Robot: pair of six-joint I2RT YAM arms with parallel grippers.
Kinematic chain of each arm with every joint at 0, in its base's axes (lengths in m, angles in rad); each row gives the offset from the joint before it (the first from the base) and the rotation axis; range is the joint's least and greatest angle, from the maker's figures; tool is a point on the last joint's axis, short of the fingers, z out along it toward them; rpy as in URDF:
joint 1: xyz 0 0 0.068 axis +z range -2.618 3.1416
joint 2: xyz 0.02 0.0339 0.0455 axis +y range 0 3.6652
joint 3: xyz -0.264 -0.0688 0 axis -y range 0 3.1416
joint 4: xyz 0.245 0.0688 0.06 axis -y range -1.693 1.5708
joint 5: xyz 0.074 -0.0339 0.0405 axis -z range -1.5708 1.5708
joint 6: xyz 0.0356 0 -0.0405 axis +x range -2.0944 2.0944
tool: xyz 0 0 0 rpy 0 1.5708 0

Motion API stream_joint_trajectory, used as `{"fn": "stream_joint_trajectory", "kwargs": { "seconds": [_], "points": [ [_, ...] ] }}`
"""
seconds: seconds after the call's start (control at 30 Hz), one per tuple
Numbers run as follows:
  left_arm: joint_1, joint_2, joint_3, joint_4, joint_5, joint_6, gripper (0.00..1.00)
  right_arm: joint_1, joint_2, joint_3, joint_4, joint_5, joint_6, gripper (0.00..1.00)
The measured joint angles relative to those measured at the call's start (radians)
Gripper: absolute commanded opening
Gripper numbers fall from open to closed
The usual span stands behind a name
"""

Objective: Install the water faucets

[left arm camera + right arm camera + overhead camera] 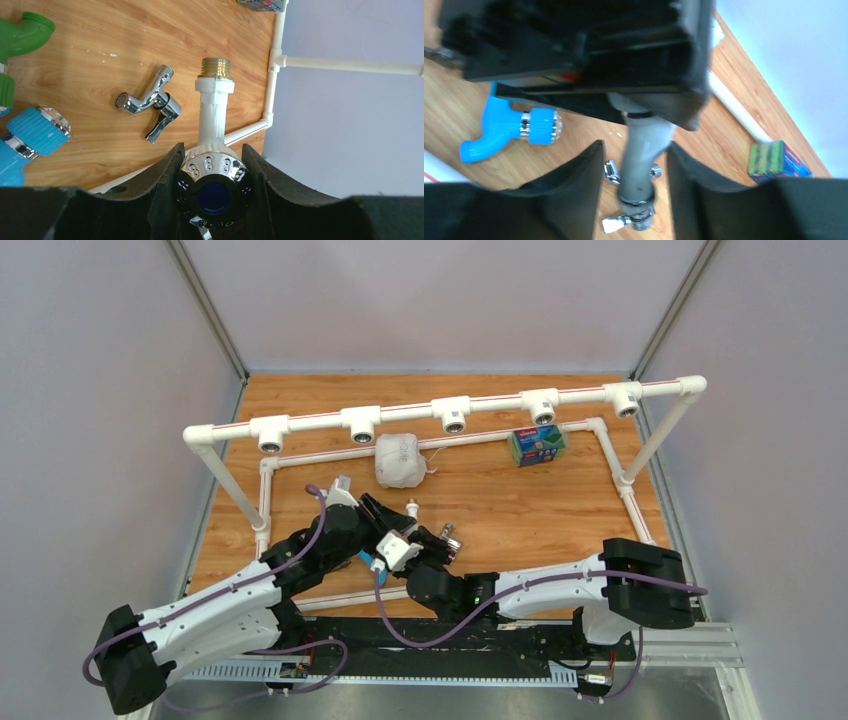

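Observation:
My left gripper [212, 192] is shut on the chrome knob of the white faucet [215, 110], which it holds above the table with the brass thread pointing away. In the top view this gripper [378, 517] is at the table's middle, the faucet's tip [411, 508] sticking out. My right gripper [636, 170] straddles the same faucet's stem [644, 150]. A gap shows beside its left finger, so it is open. The chrome faucet [150, 102] lies on the wood below. A blue faucet [509, 130] and a green faucet [20, 35] lie to the left.
A white pipe frame [400, 418] with several downward sockets spans the back of the table. Behind it lie a white cloth bag [400, 460] and a green sponge pack [537, 445]. The frame's low pipes [272, 75] border the wood.

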Motion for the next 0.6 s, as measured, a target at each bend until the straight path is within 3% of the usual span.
{"fn": "stream_joint_trajectory", "kwargs": {
  "seconds": [0.07, 0.2, 0.3, 0.4, 0.6],
  "points": [
    [0.0, -0.012, -0.002, -0.019, -0.008, 0.0, 0.17, -0.002, 0.009, 0.0, 0.018, 0.016, -0.02, 0.2],
    [0.0, -0.055, -0.002, -0.058, -0.037, 0.018, 0.37, -0.002, 0.009, -0.001, 0.046, 0.021, -0.03, 0.0],
    [-0.002, -0.098, -0.002, -0.081, -0.054, 0.056, 0.61, -0.003, -0.011, -0.002, 0.057, -0.012, -0.024, 0.0],
    [-0.006, -0.156, -0.001, -0.087, -0.076, 0.15, 0.77, -0.011, -0.061, -0.014, 0.055, -0.065, 0.0, 0.0],
    [-0.002, -0.275, 0.062, -0.108, -0.113, 0.465, 0.79, -0.061, -0.219, -0.093, 0.017, -0.2, 0.068, 0.0]
  ]
}}
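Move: Between the right fingers already lies the spout of the white faucet, its middle about 1 cm ahead, 1 cm left and 3 cm above that hand. The left hand still grips the knob, with the faucet's middle some 2 cm ahead, 2 cm right and 2 cm below. On the table, roughly 12 cm below the right hand, the chrome faucet lies 8 cm ahead and 5 cm right, the blue faucet 4 cm ahead and 8 cm left. Closing on the white faucet's spout near its chrome tip, the right hand takes hold, then lifts about 3 cm, rolling its left side up a little. The left hand keeps the knob while easing left, then opens and pulls away up and to the left, some 7 cm up and 5 cm left in all, its fingers tipping up about 25 degrees. ##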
